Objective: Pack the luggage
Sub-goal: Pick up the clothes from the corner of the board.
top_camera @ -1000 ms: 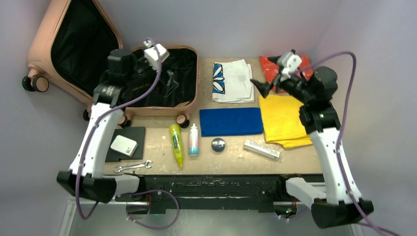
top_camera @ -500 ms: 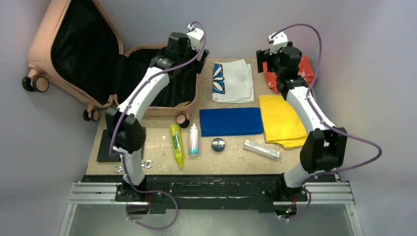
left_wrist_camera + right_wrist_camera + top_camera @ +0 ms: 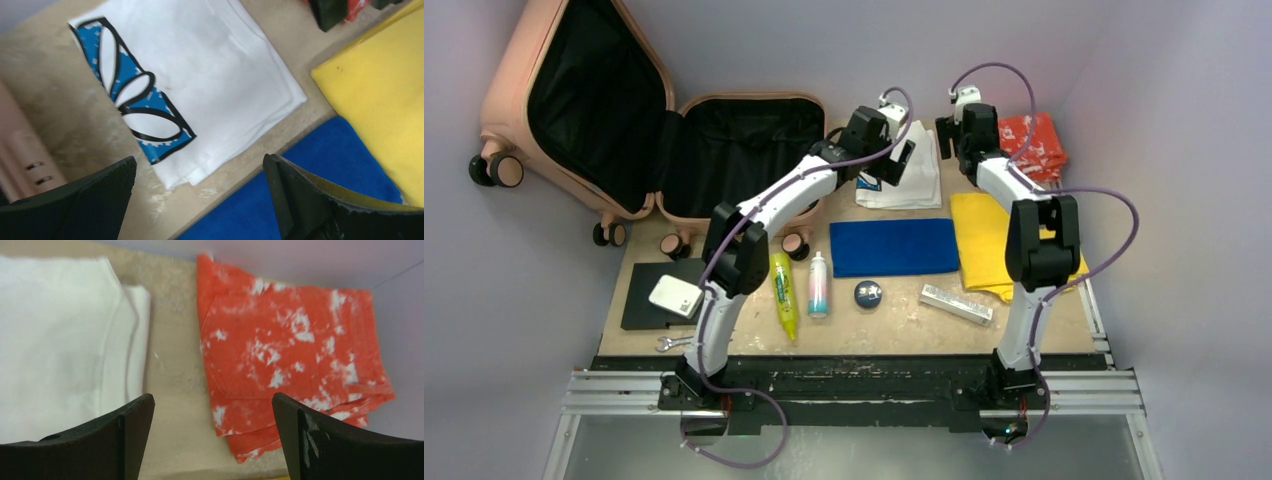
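Observation:
The luggage (image 3: 724,98), a salmon-pink suitcase with black lining, lies open at the back left, and nothing shows inside it. My left gripper (image 3: 890,165) (image 3: 200,162) hangs open and empty over the near corner of a folded white shirt (image 3: 914,185) (image 3: 200,75) printed in blue and black. My right gripper (image 3: 954,148) (image 3: 212,400) is open and empty above the bare strip between that shirt (image 3: 60,355) and a red, white-speckled cloth (image 3: 1039,145) (image 3: 290,340).
A folded blue cloth (image 3: 892,247) and a yellow cloth (image 3: 994,240) lie nearer the front. Along the front sit a yellow-green tube (image 3: 782,295), a small bottle (image 3: 818,285), a round tin (image 3: 868,293), a long white box (image 3: 956,304), a black pad (image 3: 649,300) and a wrench (image 3: 669,343).
The left arm has swung right, from over the suitcase to above the white shirt. The right arm has come down over the gap beside the red cloth.

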You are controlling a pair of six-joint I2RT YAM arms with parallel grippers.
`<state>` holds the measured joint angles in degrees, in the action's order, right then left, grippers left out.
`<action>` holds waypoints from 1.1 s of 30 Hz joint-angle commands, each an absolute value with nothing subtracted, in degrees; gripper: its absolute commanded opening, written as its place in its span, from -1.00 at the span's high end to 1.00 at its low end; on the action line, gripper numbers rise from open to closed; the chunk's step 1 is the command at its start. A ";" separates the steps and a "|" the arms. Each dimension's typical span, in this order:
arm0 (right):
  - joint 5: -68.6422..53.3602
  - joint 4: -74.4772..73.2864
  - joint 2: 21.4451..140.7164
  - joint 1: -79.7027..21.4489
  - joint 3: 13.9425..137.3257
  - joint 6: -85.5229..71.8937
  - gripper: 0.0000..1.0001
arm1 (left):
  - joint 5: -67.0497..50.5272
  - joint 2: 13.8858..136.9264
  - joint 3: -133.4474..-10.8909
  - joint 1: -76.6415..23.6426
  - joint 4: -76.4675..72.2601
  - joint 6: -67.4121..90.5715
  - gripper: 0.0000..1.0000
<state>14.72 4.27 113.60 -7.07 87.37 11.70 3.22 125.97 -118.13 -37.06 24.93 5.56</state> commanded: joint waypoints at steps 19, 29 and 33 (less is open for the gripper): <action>20.34 -3.60 126.69 -3.15 93.63 17.14 -0.72 | -5.20 134.15 -123.79 -38.21 21.12 19.56 -0.99; 15.44 -5.40 128.83 -0.97 94.37 16.56 -0.30 | -6.07 135.34 -124.13 -38.09 21.44 21.24 -0.99; 13.95 -5.69 128.69 -0.97 94.59 16.61 0.13 | -6.22 136.31 -125.07 -37.99 21.33 22.51 -0.99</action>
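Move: The red clothes have their middle some 18 cm right of the right hand, about 8 cm ahead and 12 cm below. The white clothes lie about 10 cm to that hand's left and 3 cm ahead; the yellow clothes some 14 cm to its right and 17 cm back, all at table height. From the left hand the red clothes are roughly 30 cm right, 11 cm ahead and 14 cm down. The red clothes' near-left corner is what the right hand comes down on: it sinks about 12 cm, fast at first, while shifting some 7 cm right and tipping its fingers about 20 degrees steeper, then closes them partway with the corner between the tips. The left hand, wide open, sinks about 6 cm and drifts 5 cm right over the white clothes, also tipping down. ##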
